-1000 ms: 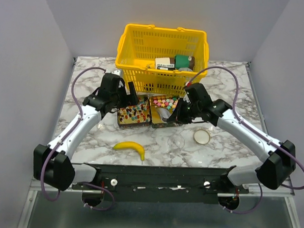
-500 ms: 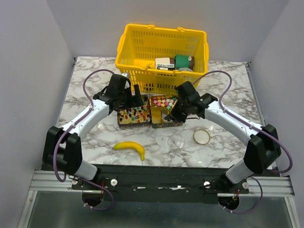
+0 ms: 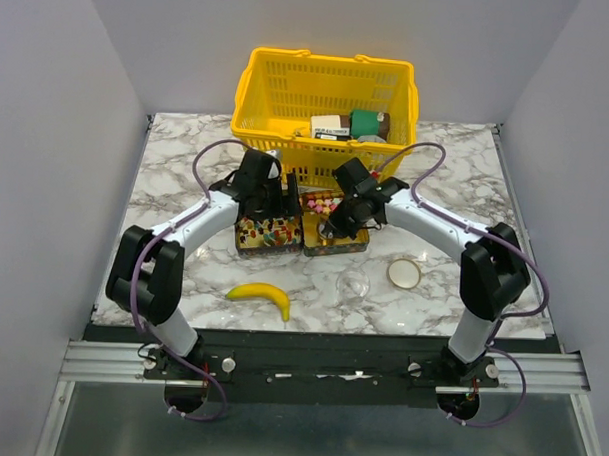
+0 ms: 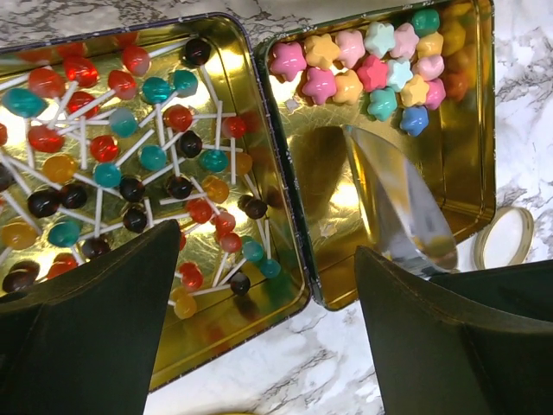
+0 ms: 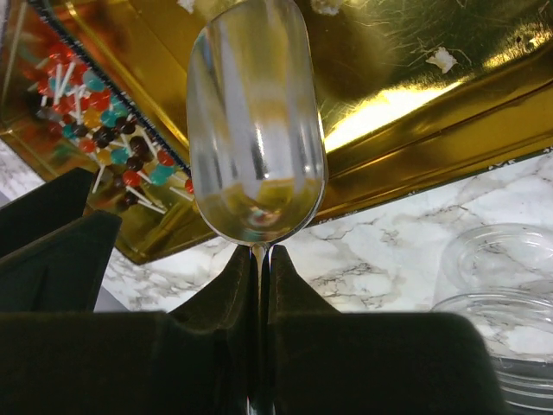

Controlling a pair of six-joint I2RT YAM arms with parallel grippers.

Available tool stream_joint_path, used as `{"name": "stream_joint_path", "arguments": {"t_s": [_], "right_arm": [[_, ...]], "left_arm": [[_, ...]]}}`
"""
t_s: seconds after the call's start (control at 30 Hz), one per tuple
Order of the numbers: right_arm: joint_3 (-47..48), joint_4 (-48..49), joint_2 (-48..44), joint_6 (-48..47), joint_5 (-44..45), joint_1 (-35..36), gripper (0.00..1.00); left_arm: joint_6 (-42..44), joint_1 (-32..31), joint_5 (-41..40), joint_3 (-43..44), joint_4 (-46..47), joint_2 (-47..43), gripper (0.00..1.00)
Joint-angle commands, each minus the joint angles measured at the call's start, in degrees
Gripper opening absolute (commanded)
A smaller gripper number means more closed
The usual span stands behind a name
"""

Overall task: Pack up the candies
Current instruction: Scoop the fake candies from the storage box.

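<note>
The candies (image 4: 371,69) are small star-shaped sweets in pink, blue, orange and yellow, heaped at the far end of the right gold tin (image 4: 467,173). They also show in the top view as candies (image 3: 325,202). The left gold tin (image 4: 259,303) holds lollipops (image 4: 130,156). My left gripper (image 4: 268,337) hangs open over the near corners of both tins, with nothing between its fingers. My right gripper (image 5: 259,255) is shut on the handle of a shiny metal scoop (image 5: 257,130). The scoop's bowl is empty and sits over the bare part of the right tin.
A yellow basket (image 3: 287,162) with boxes stands just behind the tins. A banana (image 3: 262,295) lies near the front edge. A clear glass jar (image 3: 354,284) and its round lid (image 3: 404,273) sit to the right of the tins.
Both arms have swung inward. The left gripper moved right toward the seam between the tins, and the right gripper carried the scoop left and farther into the right tin.
</note>
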Motion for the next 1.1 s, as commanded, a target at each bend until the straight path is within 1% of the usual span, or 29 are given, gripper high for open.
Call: {"name": "stream_joint_path", "arguments": {"t_s": [0.0,0.13,0.33,0.4,0.57,0.73,0.77,0.83,0.87,1.03,1.07], "right_arm": [[0.3,-0.4,2.2,5.3,2.5,0.7,0.01],[-1.4,0.1,2.9,7.2,3.9,0.8,0.01],[-0.9,-0.8,4.3,8.9,5.4,1.0,0.01],[-0.4,-1.5,4.1,8.7,6.5,1.4,0.01],[1.7,-2.5,4.7,7.2,8.1,2.5,0.01],[0.7,-2.8,3.9,8.4,7.3,3.9,0.01],[0.4,-3.0,4.0,8.7,7.3,4.0,0.01],[-1.0,-3.7,3.9,10.2,7.6,4.1,0.01],[-1.4,-3.9,3.9,10.6,7.7,4.0,0.01],[-2.1,-5.0,5.4,12.3,9.4,4.0,0.01],[-2.1,-5.4,5.7,12.5,9.8,4.0,0.01]], "left_arm": [[0.7,-1.2,0.9,2.6,1.1,2.9,0.91],[0.7,-2.4,0.9,3.1,1.8,4.8,0.9],[1.4,-3.8,0.0,4.3,0.4,7.5,0.84],[1.4,-4.0,-1.0,4.0,-0.1,7.9,0.81],[1.5,-4.2,-1.6,4.0,-1.4,9.4,0.76],[1.6,-4.6,-3.0,3.9,-2.5,10.8,0.73],[1.7,-4.8,-3.1,3.9,-2.5,10.9,0.7],[1.6,-5.1,-3.2,3.8,-2.6,11.4,0.68],[1.6,-5.2,-3.3,3.9,-2.5,11.4,0.64],[2.1,-5.5,-3.5,4.1,-3.0,12.2,0.56],[2.0,-5.5,-3.7,4.1,-3.1,12.3,0.52]]}}
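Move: The star-candy box's left rim, by its near corner and against the lollipop box, lies about 4 cm right, 1 cm back and 7 cm below the left hand; the lollipop box's middle is some 4 cm ahead, 4 left, and the scoop bowl 3 ahead, 9 right. From the right hand, holding the scoop, the star candies lie roughly 8 cm ahead, 3 left and 8 below. Left hand sinks about 6 cm and shifts 3 right, fingers narrowing over the boxes' rims; right lowers scoop slightly. ##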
